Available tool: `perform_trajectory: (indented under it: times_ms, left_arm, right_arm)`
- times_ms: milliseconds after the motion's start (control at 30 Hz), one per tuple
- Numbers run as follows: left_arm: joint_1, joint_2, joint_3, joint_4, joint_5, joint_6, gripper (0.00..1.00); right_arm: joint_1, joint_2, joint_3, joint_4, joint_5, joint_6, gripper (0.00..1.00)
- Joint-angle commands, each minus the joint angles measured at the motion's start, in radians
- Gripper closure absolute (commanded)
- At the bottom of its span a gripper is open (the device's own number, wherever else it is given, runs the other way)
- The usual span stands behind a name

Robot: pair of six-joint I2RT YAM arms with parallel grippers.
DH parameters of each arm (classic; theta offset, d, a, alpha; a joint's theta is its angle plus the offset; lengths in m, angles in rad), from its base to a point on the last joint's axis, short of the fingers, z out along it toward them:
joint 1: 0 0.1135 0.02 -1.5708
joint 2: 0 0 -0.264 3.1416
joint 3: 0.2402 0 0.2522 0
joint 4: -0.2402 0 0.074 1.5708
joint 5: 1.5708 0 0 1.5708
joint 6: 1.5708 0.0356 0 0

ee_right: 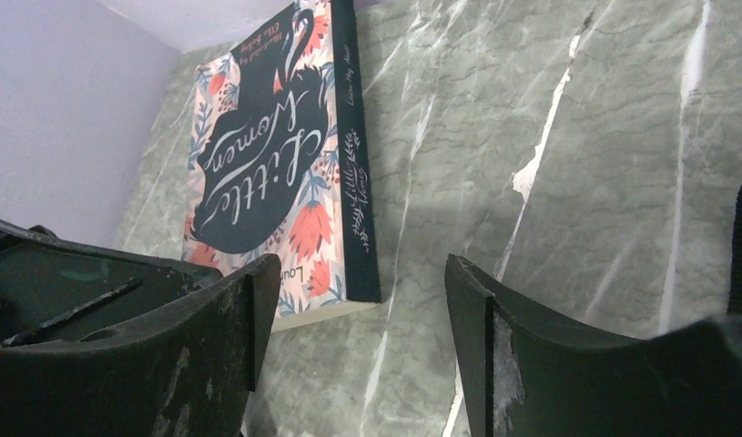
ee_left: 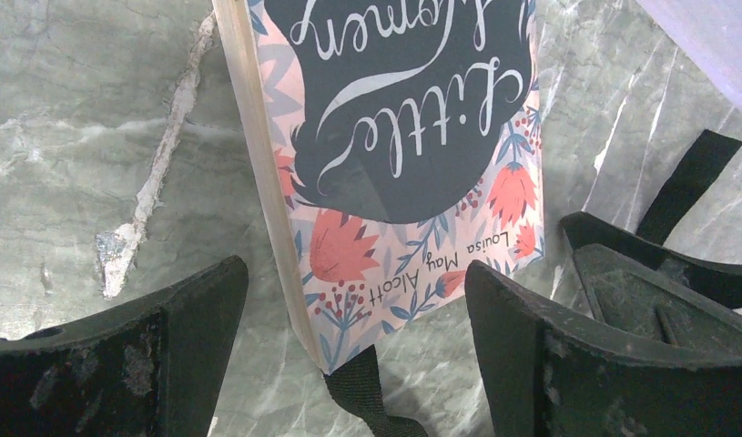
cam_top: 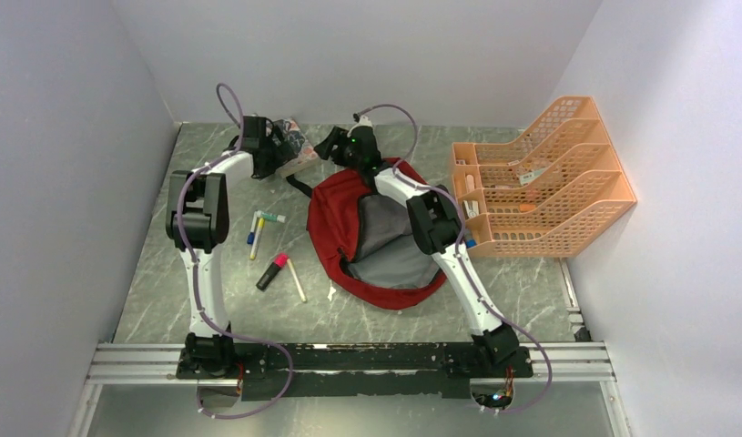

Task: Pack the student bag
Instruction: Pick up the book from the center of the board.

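Note:
The student bag [cam_top: 341, 214], dark red with its grey lining [cam_top: 391, 244] showing, lies open mid-table. A floral "Little Women" book [cam_top: 299, 144] lies flat at the back, between my two grippers. My left gripper [cam_top: 278, 147] is open just left of it. In the left wrist view, the book [ee_left: 394, 137] has one corner between the open left gripper's [ee_left: 358, 291] fingers, and a black strap [ee_left: 371, 401] runs from under that corner. My right gripper [cam_top: 334, 146] is open to the book's right. In its wrist view the book [ee_right: 267, 164] lies ahead-left of the empty right gripper [ee_right: 358, 291].
An orange mesh file organizer [cam_top: 540, 182] stands at the right. Several pens [cam_top: 265, 221], a pink-capped marker [cam_top: 272, 271] and a pencil [cam_top: 297, 280] lie left of the bag. The back wall is close behind the book.

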Motion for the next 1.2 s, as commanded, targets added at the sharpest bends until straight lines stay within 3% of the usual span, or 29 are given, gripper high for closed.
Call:
perform_trajectory:
  times_ms: [0, 100, 367, 533, 633, 900, 1067, 1167]
  left_arm:
    - [-0.005, 0.008, -0.021, -0.019, -0.051, 0.040, 0.06]
    - [-0.003, 0.000, -0.018, -0.013, -0.041, 0.042, 0.06]
    - [-0.008, -0.006, -0.023, -0.002, -0.035, 0.009, 0.05]
    - [-0.006, 0.011, 0.003, -0.030, -0.043, 0.017, 0.06]
    - [-0.006, 0.028, 0.015, -0.042, -0.052, 0.013, 0.11]
    - [-0.004, 0.080, 0.045, -0.044, -0.035, 0.008, 0.44]
    - [0.011, 0.111, 0.068, -0.052, 0.028, 0.039, 0.90]
    - [0.029, 0.128, 0.076, -0.071, 0.072, 0.087, 0.95]
  right_arm:
    - [-0.042, -0.042, -0.086, -0.100, -0.023, -0.003, 0.30]
    - [-0.071, -0.077, -0.115, -0.107, -0.042, 0.008, 0.31]
    - [-0.069, -0.060, 0.063, -0.233, -0.027, -0.032, 0.31]
    - [-0.065, -0.067, 0.062, -0.222, -0.016, -0.028, 0.31]
    - [-0.053, -0.080, 0.029, -0.217, -0.001, -0.052, 0.32]
    - [-0.021, -0.102, -0.026, -0.206, 0.018, -0.103, 0.32]
    - [-0.010, -0.114, -0.042, -0.190, 0.015, -0.126, 0.32]
    - [-0.007, -0.110, -0.032, -0.192, -0.021, -0.142, 0.32]
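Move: The Little Women book lies with its middle about 8 cm ahead of the left hand, 3 cm to its right and 3 cm below, so the open fingers straddle its near-left corner area. A black strap is some 7 cm back and 6 cm right of this hand; the red bag's middle is about 23 cm back and 29 cm right. For the right hand the book's middle lies roughly 11 cm left, 3 cm ahead and 3 cm below. The book's left, page-side edge, near its front corner, is what the left fingers close on: after hovering there, the hand eases about 1 cm forward and 1 cm left, dipping slightly, as they go from wide open to nearly shut, one at the pages, one over the cover. The right hand, still part open, swings some 5 cm right, away from the book, rising a little, then sinks and comes partly back. ##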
